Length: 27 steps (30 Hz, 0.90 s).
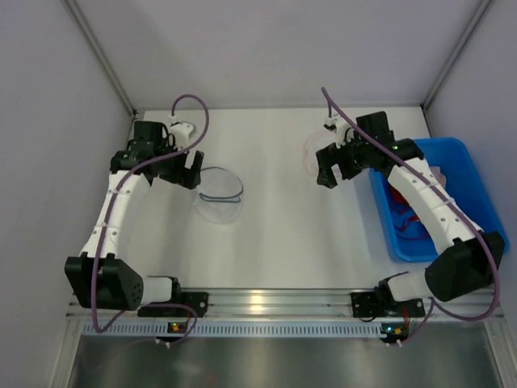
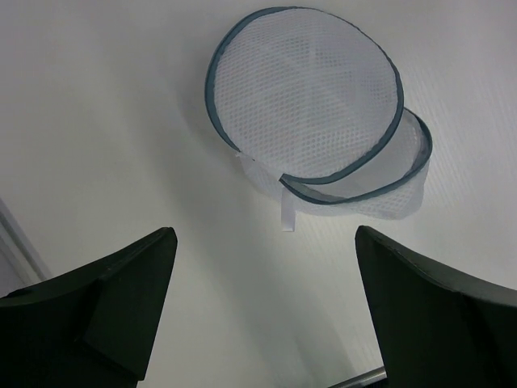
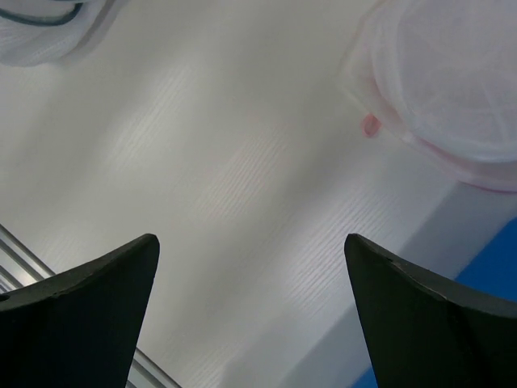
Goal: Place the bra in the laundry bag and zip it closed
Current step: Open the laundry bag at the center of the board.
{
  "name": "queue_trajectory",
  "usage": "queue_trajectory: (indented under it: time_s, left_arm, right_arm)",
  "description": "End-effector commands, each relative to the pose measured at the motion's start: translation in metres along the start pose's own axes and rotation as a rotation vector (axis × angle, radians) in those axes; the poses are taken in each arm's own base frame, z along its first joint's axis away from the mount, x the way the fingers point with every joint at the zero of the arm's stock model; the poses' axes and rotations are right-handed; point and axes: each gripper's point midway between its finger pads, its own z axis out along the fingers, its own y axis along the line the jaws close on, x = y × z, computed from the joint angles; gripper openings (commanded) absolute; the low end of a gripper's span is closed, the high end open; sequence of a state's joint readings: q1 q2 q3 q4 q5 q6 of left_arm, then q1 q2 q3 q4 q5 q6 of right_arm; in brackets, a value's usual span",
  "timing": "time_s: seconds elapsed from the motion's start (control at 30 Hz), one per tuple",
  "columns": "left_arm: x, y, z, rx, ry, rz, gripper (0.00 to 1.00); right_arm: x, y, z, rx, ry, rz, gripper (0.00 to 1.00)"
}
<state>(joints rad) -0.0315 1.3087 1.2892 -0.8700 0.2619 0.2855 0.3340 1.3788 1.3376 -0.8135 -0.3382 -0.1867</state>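
Observation:
The laundry bag (image 1: 220, 194) is a round white mesh pouch with grey-blue trim, lying on the table with its lid flap partly raised (image 2: 311, 97). My left gripper (image 1: 190, 171) hovers just left of it, open and empty (image 2: 265, 234). Red straps and pinkish fabric, apparently the bra (image 1: 404, 212), lie in the blue bin (image 1: 464, 174), partly hidden by my right arm. My right gripper (image 1: 327, 174) is open and empty (image 3: 250, 240), left of the bin over bare table.
A second round mesh pouch with pink trim (image 3: 452, 81) lies behind the right gripper near the bin (image 1: 311, 149). White walls close in the back and sides. A metal rail (image 1: 258, 303) runs along the near edge.

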Motion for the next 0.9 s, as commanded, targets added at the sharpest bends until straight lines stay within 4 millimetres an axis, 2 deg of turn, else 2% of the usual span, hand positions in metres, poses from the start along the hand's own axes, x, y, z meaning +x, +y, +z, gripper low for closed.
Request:
queue_trajectory:
  time_s: [0.0,0.13,0.17,0.2,0.23,0.27,0.3,0.4,0.43,0.47,0.53,0.57,0.6,0.63,0.77,0.87]
  left_arm:
    - [-0.006,0.008,0.009,-0.087,0.059,0.134,0.98]
    - [-0.015,-0.003,0.031,-0.098,0.117,0.246,0.98]
    - [-0.021,-0.021,0.038,-0.07,0.118,0.29,0.98]
    - [-0.031,-0.024,0.039,-0.092,0.111,0.311,0.95]
    - [-0.032,-0.032,0.053,-0.081,0.137,0.31,0.91]
    - [-0.037,-0.05,0.06,-0.061,0.138,0.337,0.88]
    - [-0.048,-0.057,0.061,-0.071,0.12,0.352,0.81]
    - [-0.049,-0.087,0.089,-0.05,0.164,0.421,0.75]
    - [-0.056,-0.099,0.092,-0.055,0.159,0.447,0.71]
    - [-0.051,-0.105,0.106,-0.047,0.188,0.465,0.65]
    - [-0.056,-0.118,0.114,-0.057,0.189,0.497,0.53]
    - [-0.053,-0.12,0.12,-0.063,0.211,0.512,0.44]
    - [-0.046,-0.123,0.132,-0.071,0.244,0.528,0.41]
    - [-0.05,-0.126,0.135,-0.093,0.242,0.545,0.4]
    - [-0.032,-0.129,0.157,-0.132,0.329,0.577,0.41]
    - [-0.023,-0.13,0.161,-0.137,0.363,0.574,0.43]
  right_arm:
    - [0.009,0.006,0.028,-0.047,0.038,0.041,0.99]
    - [0.02,0.006,0.044,-0.065,0.07,0.084,0.99]
    - [0.022,0.006,0.046,-0.067,0.074,0.092,0.99]
    - [0.025,0.006,0.05,-0.068,0.086,0.11,0.99]
    - [0.026,0.006,0.051,-0.07,0.088,0.118,0.99]
    - [0.025,0.007,0.051,-0.078,0.088,0.126,0.99]
    - [0.027,0.007,0.053,-0.083,0.09,0.144,0.99]
    - [0.026,-0.001,0.052,-0.094,0.085,0.206,0.99]
    - [0.027,-0.01,0.051,-0.088,0.08,0.236,0.99]
    - [0.028,-0.01,0.049,-0.105,0.081,0.254,0.99]
    - [0.028,-0.023,0.045,-0.097,0.068,0.304,0.99]
    - [0.026,-0.025,0.042,-0.109,0.061,0.32,0.99]
    - [0.027,-0.028,0.04,-0.107,0.061,0.336,0.99]
    - [0.029,-0.034,0.036,-0.104,0.057,0.359,0.99]
    - [0.036,-0.045,0.029,-0.092,0.053,0.399,0.99]
    - [0.044,-0.049,0.03,-0.091,0.062,0.419,1.0]
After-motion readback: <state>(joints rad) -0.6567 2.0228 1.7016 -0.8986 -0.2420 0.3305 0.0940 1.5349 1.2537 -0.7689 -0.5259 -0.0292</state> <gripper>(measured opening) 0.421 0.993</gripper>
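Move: Just right of the left hand lies the teal-rimmed laundry bag, its middle about 8 cm to the right, 3 cm ahead and some 18 cm below; the pink-trimmed bag lies about 39 cm to the right and 13 cm ahead. From the right hand the laundry bag is roughly 34 cm left and 4 cm ahead, the pink-trimmed bag about 14 cm straight ahead, and the blue bin some 31 cm right, level with it; all are about 18 cm lower. Swinging right over the laundry bag by about 18 cm, the left hand also edges forward and sinks, dropping more steeply at the end beside the lid's right-hand rim; its wrist rolls some 30 degrees until the fingers point mostly down, turning clockwise too, and they narrow from wide open to under half. The open right hand sinks about 7 cm, then drifts right, away from the bag, fingers tipping downward. ##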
